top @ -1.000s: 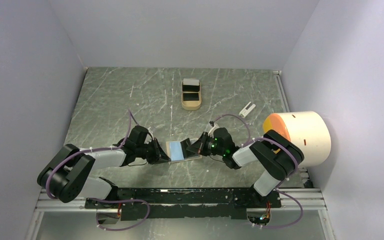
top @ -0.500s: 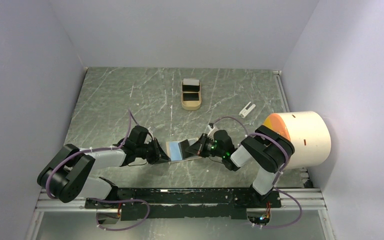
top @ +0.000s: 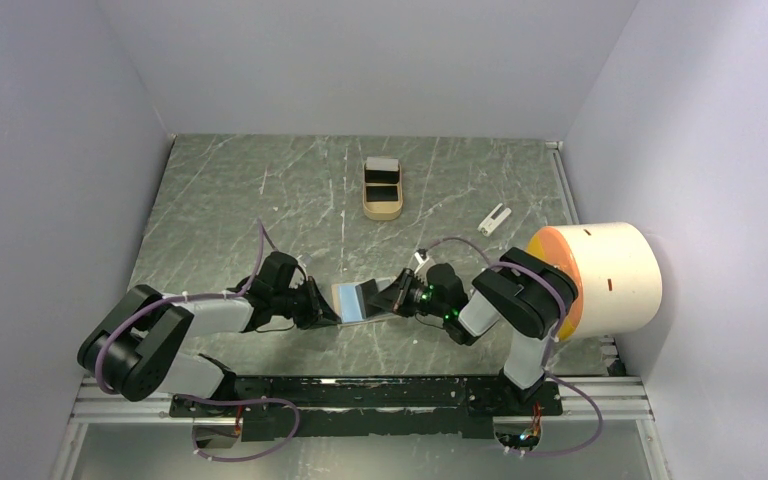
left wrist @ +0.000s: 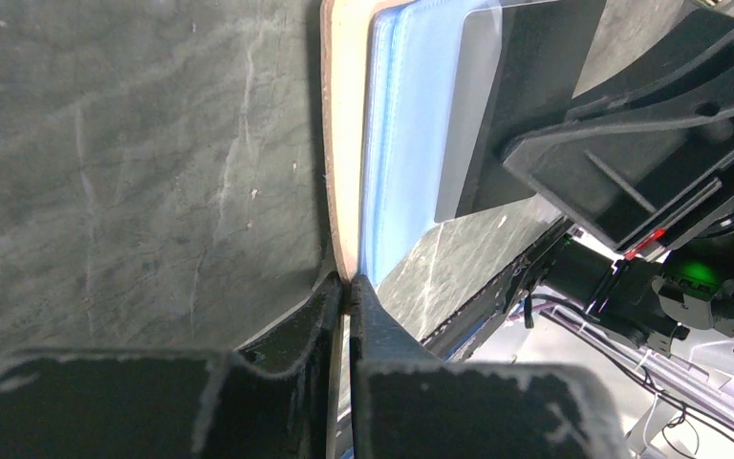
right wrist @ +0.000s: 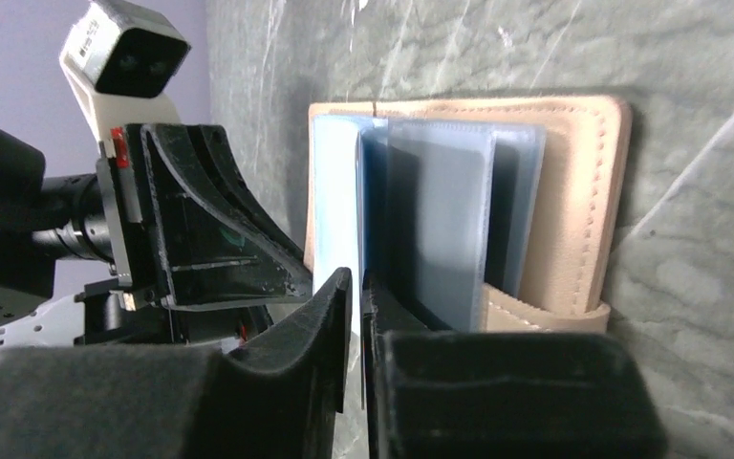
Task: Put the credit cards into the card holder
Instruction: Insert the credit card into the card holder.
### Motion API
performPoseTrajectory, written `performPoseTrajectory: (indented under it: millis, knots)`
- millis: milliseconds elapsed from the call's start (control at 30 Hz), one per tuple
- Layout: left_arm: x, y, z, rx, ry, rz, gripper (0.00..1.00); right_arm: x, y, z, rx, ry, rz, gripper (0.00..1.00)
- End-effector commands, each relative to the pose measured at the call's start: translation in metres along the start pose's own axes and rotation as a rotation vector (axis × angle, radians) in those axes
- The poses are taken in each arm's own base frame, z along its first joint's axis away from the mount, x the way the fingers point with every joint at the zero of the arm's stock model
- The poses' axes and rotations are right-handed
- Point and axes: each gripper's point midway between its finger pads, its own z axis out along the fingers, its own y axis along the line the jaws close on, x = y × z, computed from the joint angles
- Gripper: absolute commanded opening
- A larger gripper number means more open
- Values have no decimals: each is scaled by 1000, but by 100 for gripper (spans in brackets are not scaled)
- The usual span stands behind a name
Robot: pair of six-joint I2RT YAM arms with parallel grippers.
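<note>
The tan card holder [top: 355,300] stands open near the front of the table, its bluish inside [left wrist: 401,143] showing. My left gripper [left wrist: 346,282] is shut on the edge of its upright tan flap. My right gripper [right wrist: 358,282] reaches in from the right, jaws almost together on the thin edge of a dark, grey-sheened credit card [left wrist: 497,105]. The card lies against the holder's clear sleeves [right wrist: 440,220]. More credit cards, one pale [top: 382,165] and black ones [top: 381,195], lie farther back.
The spare cards rest in an oblong tan tray [top: 365,205] at the back centre. A small white clip [top: 494,217] lies at the right. A large cream cylinder with an orange face [top: 600,275] sits on its side against the right wall, beside the right arm.
The right arm's elbow has swung left and its gripper has edged a little toward the card holder. The left arm and the holder have stayed put.
</note>
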Motion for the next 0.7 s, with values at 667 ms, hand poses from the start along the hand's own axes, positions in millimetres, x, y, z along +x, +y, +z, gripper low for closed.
performPoseTrajectory:
  millis: [667]
  knots:
    - [0,-7,2,30,1,13,9,-9,-45,-25,396,24,-274,43]
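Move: The black credit card, already partly in the clear sleeve, stands between the right hand's fingertips, its middle some 2 cm to the left and 1 cm ahead, about level in height. The holder's blue page lies about 5 cm to the left, level fore and aft and 1 cm lower, and the card tray roughly 24 cm ahead and 1 cm to the right, 1 cm below. From the left hand the card is some 6 cm to the right, 4 cm ahead and 1 cm higher. The black card is let go of in its sleeve: the right fingers open to nearly half their range as the hand shifts barely 1 cm back, then eases about 1.5 cm to the right and as much forward, rising slightly. Meanwhile the right wrist rolls its fingers some 15 degrees more steeply down. The left hand stays in place, still pinching the holder's near left edge. ##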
